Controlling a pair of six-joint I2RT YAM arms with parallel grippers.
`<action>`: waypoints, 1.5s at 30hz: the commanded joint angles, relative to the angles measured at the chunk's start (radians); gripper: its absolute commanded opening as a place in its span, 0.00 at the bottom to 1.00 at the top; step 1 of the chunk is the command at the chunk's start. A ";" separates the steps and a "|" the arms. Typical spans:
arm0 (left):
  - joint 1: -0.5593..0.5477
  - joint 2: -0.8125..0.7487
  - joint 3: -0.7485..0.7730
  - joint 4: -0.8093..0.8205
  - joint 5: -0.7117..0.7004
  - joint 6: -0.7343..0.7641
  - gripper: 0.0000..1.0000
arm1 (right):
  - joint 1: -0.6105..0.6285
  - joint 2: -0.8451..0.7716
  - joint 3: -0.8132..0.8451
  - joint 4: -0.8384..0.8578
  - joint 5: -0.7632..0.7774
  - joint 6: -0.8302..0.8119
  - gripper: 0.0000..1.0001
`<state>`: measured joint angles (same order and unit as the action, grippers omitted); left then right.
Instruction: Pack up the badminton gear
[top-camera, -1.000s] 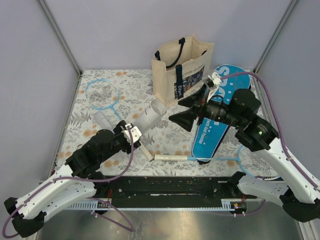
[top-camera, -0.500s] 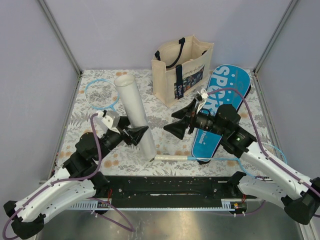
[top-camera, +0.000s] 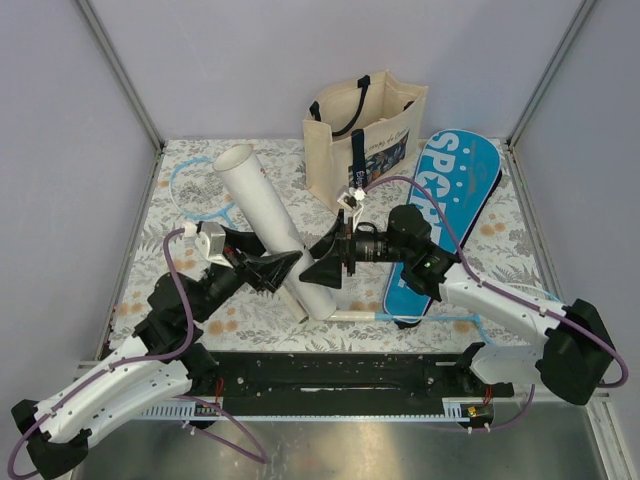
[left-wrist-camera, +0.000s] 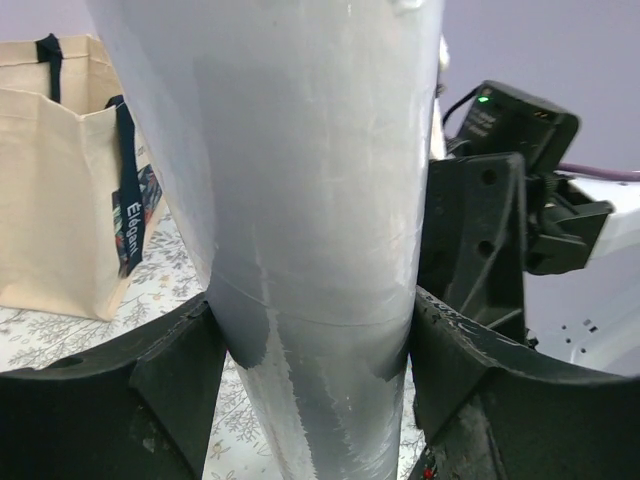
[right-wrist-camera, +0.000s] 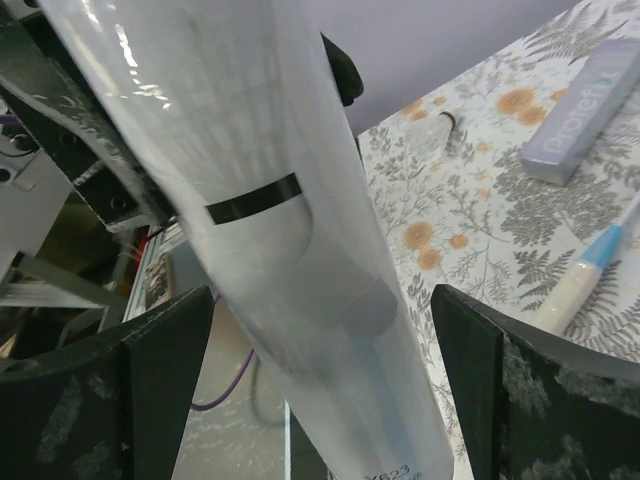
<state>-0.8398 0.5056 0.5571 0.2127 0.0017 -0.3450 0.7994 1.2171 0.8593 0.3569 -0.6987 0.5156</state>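
Observation:
The long white tube (top-camera: 268, 220) leans up and to the left over the table. My left gripper (top-camera: 280, 268) is shut on its lower part; in the left wrist view both fingers (left-wrist-camera: 170, 370) press the tube (left-wrist-camera: 310, 180). My right gripper (top-camera: 322, 268) is open, its jaws straddling the tube (right-wrist-camera: 290, 230) near the bottom with gaps on both sides. The blue "SPORT" case (top-camera: 445, 200) lies at the right. One light-blue racket (top-camera: 195, 190) lies at the back left, partly behind the tube. The other racket's white handle (top-camera: 345, 315) lies at the front, its head under my right arm.
The cream tote bag (top-camera: 365, 130) with navy straps stands open at the back centre, also seen in the left wrist view (left-wrist-camera: 70, 190). Grey walls and metal posts enclose the floral table (top-camera: 480, 240). A black rail runs along the near edge.
My right gripper has moved left until its open jaws straddle the tube's lower part. My left gripper has shifted slightly right with the tube, whose top now leans further left.

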 joint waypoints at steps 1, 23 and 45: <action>-0.001 -0.015 -0.006 0.177 0.061 -0.034 0.43 | 0.012 0.054 0.053 0.154 -0.087 0.044 0.99; -0.002 -0.091 0.015 0.018 0.012 0.101 0.89 | 0.001 0.176 0.050 0.499 -0.283 0.253 0.59; 0.001 0.019 0.256 -0.642 -0.533 0.080 0.99 | -0.262 0.256 0.000 0.785 -0.202 0.591 0.41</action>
<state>-0.8440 0.4591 0.7410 -0.2878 -0.2436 -0.2344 0.5774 1.5234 0.8577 1.2037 -0.9558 1.1614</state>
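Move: The left gripper already holds the white tube, whose middle lies about 3 cm ahead of that hand, 1 cm to its left and 2 cm above it. From the open right gripper the tube's middle is roughly 6 cm left, 4 cm ahead and 3 cm higher. The bag stands about 38 cm ahead and 10 cm right of the right hand, its middle some 10 cm lower; the blue cover lies about 25 cm ahead, 28 cm right, 24 cm below. Slide the open right gripper about 3 cm left around the tube, drawing slightly back and turning some 15 degrees counter-clockwise, and close it on the tube. Then open the left fingers and back them off to the left about 6 cm, dipping at the end, while the right carries the tube forward about 7 cm, some 4 cm to the right and a little up, tipping its fingers upward. ##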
